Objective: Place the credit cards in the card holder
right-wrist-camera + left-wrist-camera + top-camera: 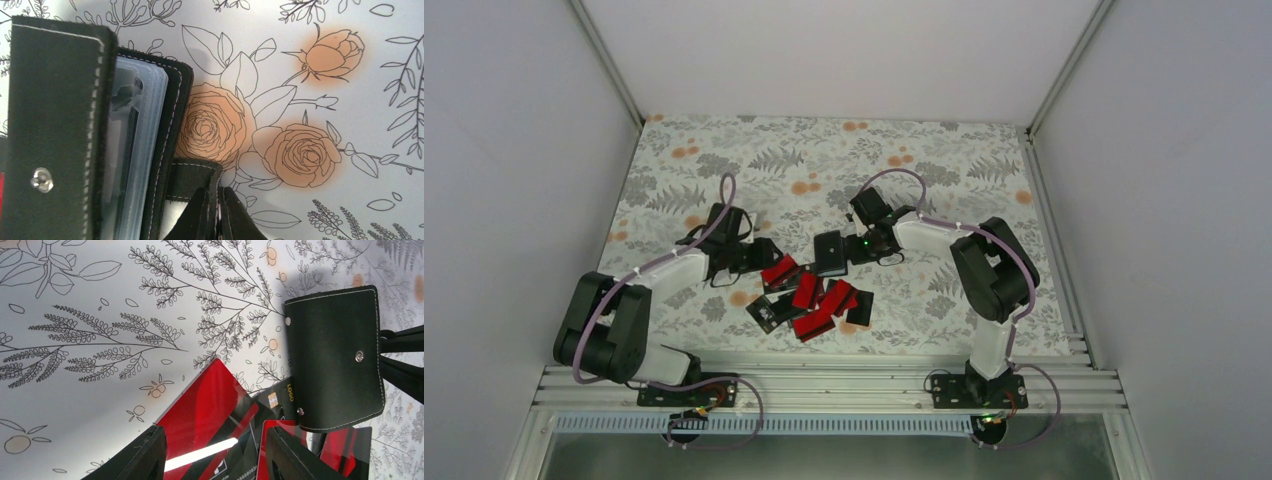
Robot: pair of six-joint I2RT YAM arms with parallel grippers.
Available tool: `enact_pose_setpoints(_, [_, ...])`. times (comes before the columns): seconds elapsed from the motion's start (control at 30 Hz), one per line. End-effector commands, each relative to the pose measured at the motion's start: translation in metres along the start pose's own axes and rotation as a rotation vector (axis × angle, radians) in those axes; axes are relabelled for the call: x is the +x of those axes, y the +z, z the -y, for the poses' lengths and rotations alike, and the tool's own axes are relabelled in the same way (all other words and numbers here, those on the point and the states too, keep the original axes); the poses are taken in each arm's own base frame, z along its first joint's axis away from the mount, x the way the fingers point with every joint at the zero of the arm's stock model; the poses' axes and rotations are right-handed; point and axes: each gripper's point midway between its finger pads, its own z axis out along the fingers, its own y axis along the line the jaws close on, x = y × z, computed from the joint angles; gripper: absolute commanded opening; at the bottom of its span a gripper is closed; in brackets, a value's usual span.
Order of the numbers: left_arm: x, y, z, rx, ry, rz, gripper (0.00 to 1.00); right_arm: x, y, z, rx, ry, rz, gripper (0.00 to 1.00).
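Several red and black credit cards (pixel 816 302) lie in a loose heap at the table's middle. My left gripper (pixel 767 262) hangs over the heap's left end. In the left wrist view my left gripper (pixel 215 442) is open, its fingers on either side of a red credit card (pixel 210 405) that lies flat. A black card (pixel 278 399) marked LOGO lies beside it. The black card holder (pixel 829 252) sits just beyond the heap, also in the left wrist view as the card holder (pixel 332 355). My right gripper (pixel 218 197) is shut on the card holder's strap (pixel 192 175). Its light blue-grey sleeves (pixel 135 150) show.
The floral tablecloth (pixel 944 170) covers the table. White walls and aluminium rails (pixel 1054 230) close it in on the left, right and back. Both arm bases stand on the rail (pixel 824 385) at the near edge.
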Motion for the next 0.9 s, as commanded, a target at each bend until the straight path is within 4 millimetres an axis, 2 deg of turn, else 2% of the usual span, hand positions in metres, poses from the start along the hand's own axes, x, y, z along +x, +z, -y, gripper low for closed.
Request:
enact_pose_setpoints(0.0, [0.003,0.007,-0.011,-0.03,0.005,-0.013,0.5,0.002,0.006,0.0,0.013,-0.018,-0.013,0.04])
enact_pose_setpoints(0.27, [-0.001,0.018,0.0,0.031,0.018,-0.042,0.48,0.001,0.007,0.001,0.016,-0.018,-0.017,0.04])
enact_pose_setpoints(0.57, [-0.008,0.029,0.033,0.107,0.082,-0.062,0.47,0.0,0.005,0.0,0.016,-0.016,-0.016,0.04])
enact_pose_setpoints(0.87, [-0.008,0.054,0.062,0.129,0.147,-0.11,0.47,-0.002,0.004,0.0,0.019,-0.019,-0.011,0.05])
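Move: The card holder, its cover folded over but not yet flat, lies about 11 cm to the right of the left hand, some 2 cm ahead and 4 cm below. The nearest red card sits almost under that hand, about 3 cm back and 1 cm right; the middle red card is roughly 8 cm back and 7 cm right, both about 5 cm down. From the right hand, shut on the strap, the card holder's middle is some 5 cm left and level fore and aft. Towards the card holder's near-flat cover, the empty left hand first sinks about 2.5 cm almost on the spot beside it, then sweeps some 6 cm to the right and a little forward, easing up slightly and turning about 10 degrees clockwise. Its fingers stay half open. The right hand stays still and keeps its pinch on the strap at the card holder's right edge. ##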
